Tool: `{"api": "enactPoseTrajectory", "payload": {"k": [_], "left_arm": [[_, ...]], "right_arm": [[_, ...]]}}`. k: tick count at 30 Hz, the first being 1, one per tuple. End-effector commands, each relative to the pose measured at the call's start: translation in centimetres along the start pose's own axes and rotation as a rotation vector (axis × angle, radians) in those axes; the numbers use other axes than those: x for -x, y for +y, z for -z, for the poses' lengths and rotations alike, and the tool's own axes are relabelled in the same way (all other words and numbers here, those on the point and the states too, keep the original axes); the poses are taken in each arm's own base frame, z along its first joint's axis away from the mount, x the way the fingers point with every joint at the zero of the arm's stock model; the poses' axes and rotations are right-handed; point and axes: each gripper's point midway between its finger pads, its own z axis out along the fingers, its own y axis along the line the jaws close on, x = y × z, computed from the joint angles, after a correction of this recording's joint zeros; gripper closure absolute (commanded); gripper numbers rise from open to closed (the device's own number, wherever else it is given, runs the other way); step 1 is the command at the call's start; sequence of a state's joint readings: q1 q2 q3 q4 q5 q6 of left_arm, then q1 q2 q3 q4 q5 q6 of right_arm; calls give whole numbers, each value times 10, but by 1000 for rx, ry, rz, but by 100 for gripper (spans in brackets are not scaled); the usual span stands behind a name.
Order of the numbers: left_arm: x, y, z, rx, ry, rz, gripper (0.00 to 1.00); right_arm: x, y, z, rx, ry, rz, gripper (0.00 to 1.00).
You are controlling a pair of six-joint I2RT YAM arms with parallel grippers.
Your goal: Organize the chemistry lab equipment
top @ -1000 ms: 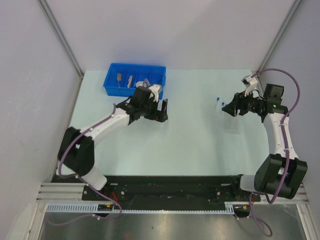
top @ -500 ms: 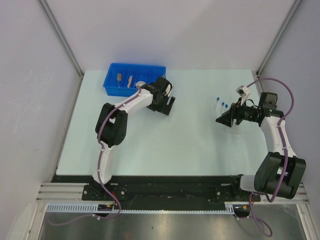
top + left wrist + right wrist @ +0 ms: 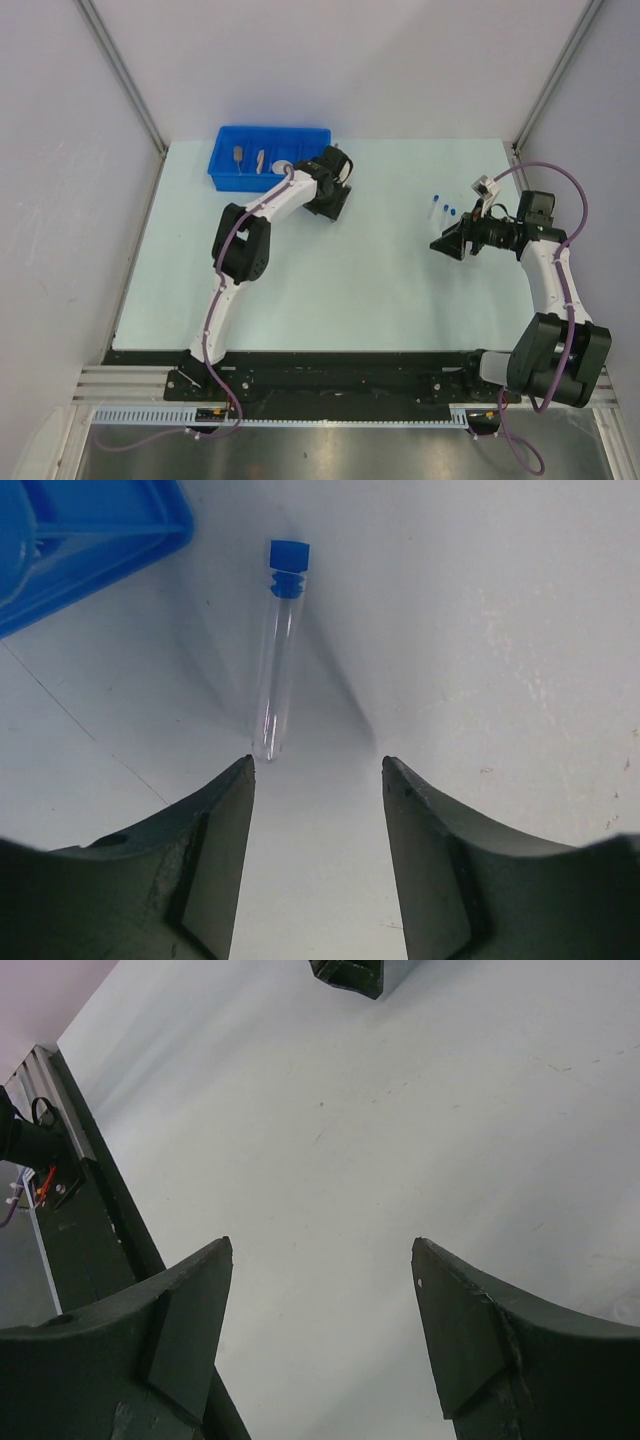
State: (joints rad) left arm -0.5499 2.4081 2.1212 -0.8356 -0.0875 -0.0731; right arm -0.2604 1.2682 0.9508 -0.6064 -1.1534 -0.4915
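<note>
A clear tube with a blue cap [image 3: 278,650] lies on the table just ahead of my left gripper [image 3: 318,765], its closed end near the left fingertip. That gripper is open with nothing between its fingers; from above it [image 3: 335,210] sits by the right end of the blue bin [image 3: 225,170]. Three more blue-capped tubes [image 3: 443,206] lie on the table at the right. My right gripper [image 3: 445,243] hangs just below and beside them, open and empty [image 3: 322,1245]. Inside the bin lie tan tools [image 3: 240,153] and a white round dish [image 3: 282,166].
A corner of the blue bin [image 3: 90,530] shows at the upper left of the left wrist view. The table's near edge and black rail [image 3: 80,1210] show at the left of the right wrist view. Grey walls enclose the table.
The left gripper has come down, staying near the right end of the bin, and its jaws have narrowed. The right gripper moved left and down a little, opening wider.
</note>
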Motion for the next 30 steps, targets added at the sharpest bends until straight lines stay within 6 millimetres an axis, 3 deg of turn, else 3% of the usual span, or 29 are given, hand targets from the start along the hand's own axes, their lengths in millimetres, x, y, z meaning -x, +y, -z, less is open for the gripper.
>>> {"api": "enactPoseTrajectory", "payload": {"k": [1,15,21,25,26,28,29,30], "left_arm": [[12,12,1,20,-21,-31,42],[10,19,-15,25,-13,-33,53],[8,13,-16,-10,-11,-42,65],[8,6,-10,-51,-33,-44,79],[-2,3,-13,-68,-14,-44,81],[3,-4,-2,-100,-58,-47,86],[-11,-6,-6,-109,-34,-49,86],[-9,-13,-4,-138,-58,-55,87]], "right_arm": [[8,3,3,10,-32,58,23],[8,5,6,11,-46,62,23],[9,5,7,10,-51,64,23],[9,6,8,10,-53,65,23],[9,6,9,9,-55,64,23],[9,6,8,10,-55,64,23],[9,6,9,9,-56,69,23],[9,7,9,9,-56,71,23]]}}
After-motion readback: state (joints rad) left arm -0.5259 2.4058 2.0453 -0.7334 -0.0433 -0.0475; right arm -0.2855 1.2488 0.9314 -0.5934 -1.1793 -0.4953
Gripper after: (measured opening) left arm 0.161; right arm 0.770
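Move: The last blue-capped test tube lies on the table with its middle about 4 cm ahead of the left hand, 1 cm to its right and 2 cm below, its cap pointing forward and right. The blue box is centred some 17 cm ahead and 15 cm left of that hand, about level with it. The white dish in the box sits roughly 15 cm ahead and 12 cm left. From the idle right hand, the tube is about 21 cm ahead, 26 cm left and 17 cm below. The test tube's near, rounded end is where the left hand settles: already close above the table, the hand sinks about 1.5 cm while edging about 1 cm forward and 1 cm left onto it. The half-open fingers then close from both sides and pinch the glass just above that end, the hand easing slightly right and back as they come together. ##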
